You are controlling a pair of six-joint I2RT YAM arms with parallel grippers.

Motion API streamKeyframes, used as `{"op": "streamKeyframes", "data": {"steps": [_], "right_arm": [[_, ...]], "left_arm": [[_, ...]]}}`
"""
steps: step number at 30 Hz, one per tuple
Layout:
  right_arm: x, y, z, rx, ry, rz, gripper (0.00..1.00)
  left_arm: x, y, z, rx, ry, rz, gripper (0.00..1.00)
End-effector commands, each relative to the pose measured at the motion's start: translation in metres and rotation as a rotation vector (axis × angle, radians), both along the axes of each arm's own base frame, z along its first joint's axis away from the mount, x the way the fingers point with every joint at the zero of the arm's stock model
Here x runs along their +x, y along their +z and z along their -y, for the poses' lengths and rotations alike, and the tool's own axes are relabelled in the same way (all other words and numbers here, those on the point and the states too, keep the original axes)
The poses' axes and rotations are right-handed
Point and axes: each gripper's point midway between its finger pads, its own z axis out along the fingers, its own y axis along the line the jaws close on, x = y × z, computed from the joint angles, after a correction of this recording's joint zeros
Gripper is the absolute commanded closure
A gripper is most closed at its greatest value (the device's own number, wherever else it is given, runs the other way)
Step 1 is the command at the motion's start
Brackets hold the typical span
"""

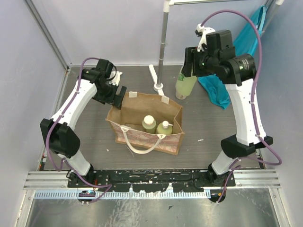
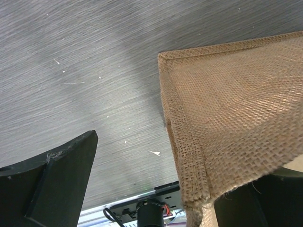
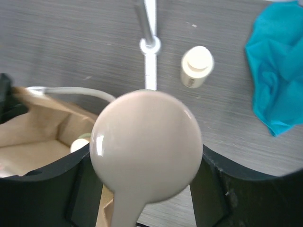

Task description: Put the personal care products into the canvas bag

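Note:
The canvas bag (image 1: 142, 113) stands open mid-table, with two personal care products inside: a capped bottle (image 1: 149, 124) and a pump bottle (image 1: 164, 127). My right gripper (image 1: 191, 64) (image 3: 147, 163) hangs high behind the bag's right corner, shut on the cream pump top (image 3: 147, 142) of a third bottle (image 1: 185, 87). Another cream-capped bottle (image 3: 196, 66) stands on the table beyond it. My left gripper (image 1: 119, 96) (image 2: 156, 189) is open, straddling the bag's back-left corner (image 2: 189, 189). Its right finger is partly hidden behind the canvas.
A teal cloth (image 1: 220, 87) (image 3: 277, 71) hangs at the right. A metal pole on a white foot (image 1: 158, 87) (image 3: 150, 45) rises behind the bag. Grey walls close the left and back sides.

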Motion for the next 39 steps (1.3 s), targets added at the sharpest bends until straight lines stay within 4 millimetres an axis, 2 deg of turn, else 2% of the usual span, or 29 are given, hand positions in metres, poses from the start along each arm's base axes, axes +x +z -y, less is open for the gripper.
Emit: {"op": "streamKeyframes", "data": {"steps": [1,5,11,14,22,28,31,35,39], "right_arm": [[-0.013,0.094,-0.045,0.278,0.213,0.272,0.99],[-0.024,0.093,-0.072,0.349,0.354,0.236,0.99],[-0.029,0.064,-0.112,0.316,0.451,0.164,0.99],[-0.036,0.056,-0.137,0.310,0.509,0.155,0.99],[-0.034,0.023,-0.185,0.260,0.583,0.128,0.99],[-0.037,-0.009,-0.209,0.205,0.623,0.108,0.99],[-0.039,-0.035,-0.220,0.190,0.647,0.098,0.99],[-0.041,-0.060,-0.226,0.170,0.654,0.119,0.99],[-0.040,-0.084,-0.223,0.178,0.630,0.160,0.99]], "left_arm": [[-0.004,0.004,-0.008,0.027,-0.014,0.017,0.02],[-0.004,0.004,-0.008,0.028,-0.015,0.024,0.02],[-0.002,0.006,-0.010,0.036,-0.004,0.031,0.02],[-0.002,0.008,-0.010,0.034,-0.001,0.036,0.02],[-0.001,0.009,-0.009,0.028,0.006,0.043,0.02],[-0.001,0.011,-0.010,0.030,0.006,0.051,0.02],[0.000,0.011,-0.009,0.030,0.004,0.053,0.02],[0.000,0.011,-0.008,0.027,0.001,0.052,0.02],[0.001,0.012,-0.009,0.028,-0.001,0.055,0.02]]}}
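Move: My right hand already holds a green pump bottle high up; the canvas bag's middle is about 18 cm to its left, 9 cm back and some 31 cm down. Inside the bag, the capped bottle is 17 cm left and 10 cm back, the short pump bottle 11 cm left and 11 cm back. The white jar stands 14 cm ahead and 2 cm right. From my left hand, the bag's middle is 13 cm right and 8 cm back. Keeping my grip on the green pump bottle, I swing my right hand some 22 cm left and a little back, rising slightly at first, then sinking to end about 15 cm lower, so the bottle goes down into the bag's left end beside the capped bottle. My wrist turns roughly 35 degrees counter-clockwise on the way. My left hand stays open astride the bag's left rim. ##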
